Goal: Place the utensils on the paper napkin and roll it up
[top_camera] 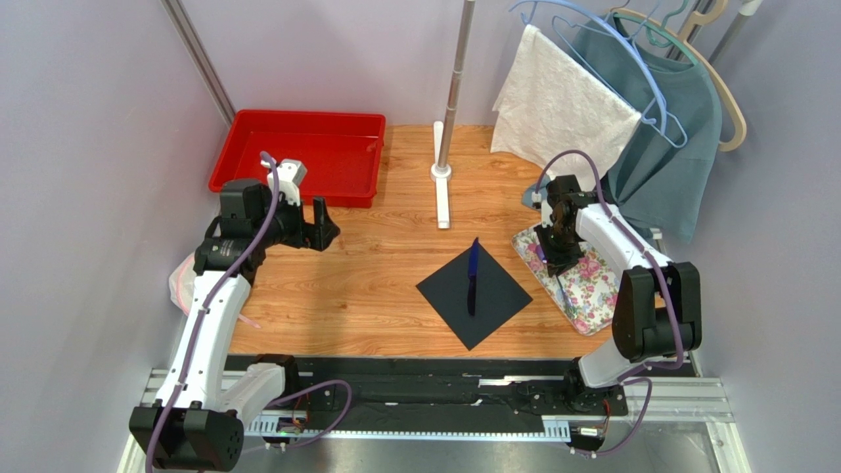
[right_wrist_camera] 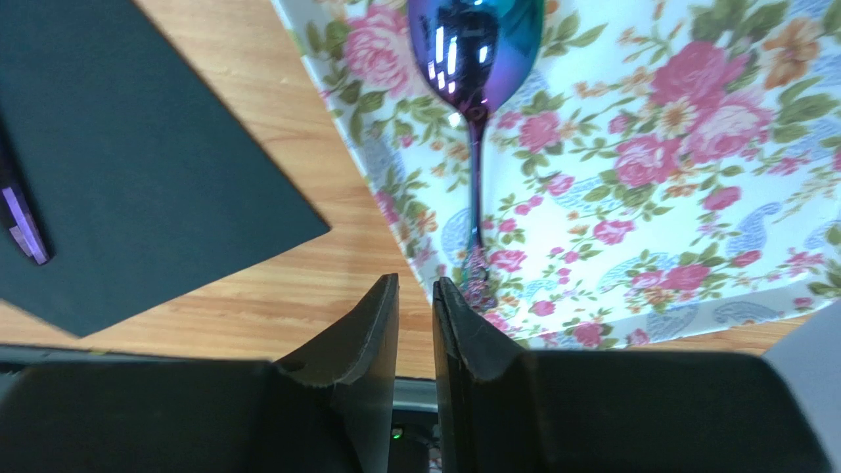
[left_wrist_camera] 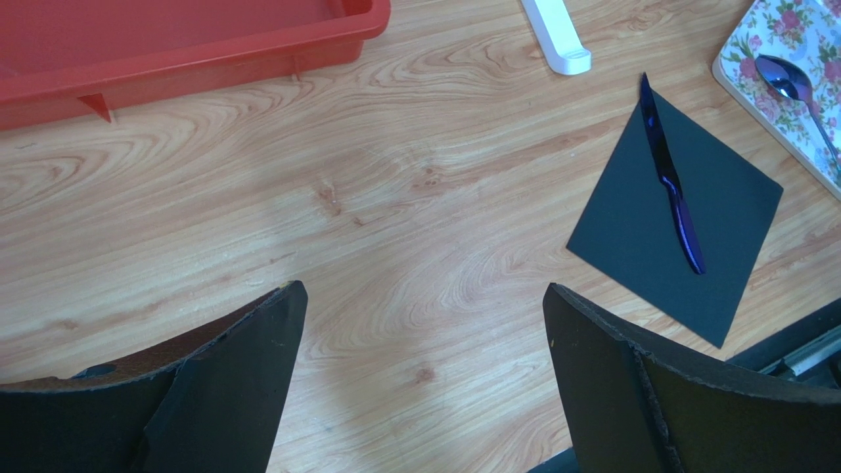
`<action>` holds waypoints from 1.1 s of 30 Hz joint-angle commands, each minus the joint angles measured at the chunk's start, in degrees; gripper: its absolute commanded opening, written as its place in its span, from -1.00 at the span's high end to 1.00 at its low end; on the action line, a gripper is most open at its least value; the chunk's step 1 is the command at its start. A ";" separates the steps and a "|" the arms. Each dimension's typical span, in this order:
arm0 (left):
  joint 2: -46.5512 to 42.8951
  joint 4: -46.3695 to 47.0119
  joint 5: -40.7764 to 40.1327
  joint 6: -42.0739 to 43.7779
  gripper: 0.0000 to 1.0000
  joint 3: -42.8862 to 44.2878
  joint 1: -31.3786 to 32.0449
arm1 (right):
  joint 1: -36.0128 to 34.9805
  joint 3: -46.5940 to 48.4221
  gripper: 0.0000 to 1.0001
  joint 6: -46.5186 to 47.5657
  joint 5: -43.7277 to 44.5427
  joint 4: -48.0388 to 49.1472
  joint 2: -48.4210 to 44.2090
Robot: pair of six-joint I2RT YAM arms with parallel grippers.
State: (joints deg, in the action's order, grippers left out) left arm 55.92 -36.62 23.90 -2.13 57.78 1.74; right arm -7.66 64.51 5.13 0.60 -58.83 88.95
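Observation:
The black paper napkin (top_camera: 496, 296) lies as a diamond on the wooden table, with one dark blue knife (top_camera: 473, 274) lengthwise on it; both show in the left wrist view, napkin (left_wrist_camera: 632, 222) and knife (left_wrist_camera: 671, 187). An iridescent blue-purple spoon (right_wrist_camera: 476, 59) lies on the floral mat (right_wrist_camera: 671, 197), also in the left wrist view (left_wrist_camera: 790, 79). My right gripper (right_wrist_camera: 417, 286) hangs low at the mat's near-left edge, jaws almost together and empty, the spoon's handle end just beside its right finger. My left gripper (left_wrist_camera: 424, 325) is wide open and empty, left of the napkin near the red tray.
A red tray (top_camera: 296, 148) sits at the back left. A white pole stand (top_camera: 444, 168) rises at the back centre. A white cloth (top_camera: 563, 103) and a teal garment (top_camera: 661, 148) hang on hangers at the back right. A plastic bag (top_camera: 183, 281) lies at the left edge.

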 commanded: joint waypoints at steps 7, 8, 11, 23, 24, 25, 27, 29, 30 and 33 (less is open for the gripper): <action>-1.69 1.11 2.82 1.34 -0.98 1.02 -0.33 | -0.25 -3.51 0.52 3.49 8.89 12.07 4.04; -1.78 1.37 2.82 1.08 -0.98 1.02 -0.33 | -0.25 -3.60 0.51 3.49 8.72 12.77 4.48; -1.69 1.99 3.87 0.38 -0.98 0.85 -0.33 | -0.25 -5.27 0.47 4.01 8.63 15.57 5.53; -7.66 9.01 8.27 -2.78 -0.98 -3.20 -0.33 | -0.07 -4.76 1.00 5.85 7.49 15.86 5.45; -8.10 9.46 7.92 -3.14 -0.98 -3.29 -0.33 | 0.10 -3.44 1.00 6.12 6.61 15.15 4.93; -8.54 9.81 7.74 -3.58 -0.98 -3.20 -0.33 | 0.28 -2.12 1.00 6.47 5.65 14.10 4.40; -9.25 9.64 7.83 -3.76 -0.98 -2.59 -0.33 | 0.63 3.48 1.00 7.87 2.32 10.68 2.65; -8.99 7.28 9.66 -0.88 -0.98 -0.31 -0.33 | 0.63 8.41 1.00 8.58 -6.98 5.34 1.85; -8.64 6.31 13.50 0.71 -0.98 0.57 -0.33 | 0.72 13.57 1.00 9.37 -11.02 3.04 1.67; -9.42 6.20 21.24 3.19 -0.98 2.08 -0.33 | 0.45 23.16 1.00 9.99 -30.69 -4.26 1.75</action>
State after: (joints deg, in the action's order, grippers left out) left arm 47.40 -31.44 33.91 -3.03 56.23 1.74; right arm -6.92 74.87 12.34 -6.59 -54.22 95.02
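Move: Below the nearly shut right hand and a little to its right lies the spoon on the floral tray, its middle about 3 cm right, 2 cm back and 6 cm down; its neck is slightly ahead of that. The tray's middle is some 8 cm right and 1 cm ahead. About 18 cm left lie the knife, 2 cm back, and the paper napkin's middle, 7 cm back. From the left hand the spoon is roughly 52 cm right, 5 cm back and 21 cm down. Sinking about 6 cm while easing 2 cm forward and 2 cm right, the right hand brings its slightly parted, down-pointing fingers around the spoon's handle just behind the bowl and pinches it. It then lifts fast, about 7.5 cm up, 5 cm forward and 4 cm left, tilting some 15 degrees. Meanwhile the open, empty left hand rises 5 cm, drifting right and back as its fingers tip up. ##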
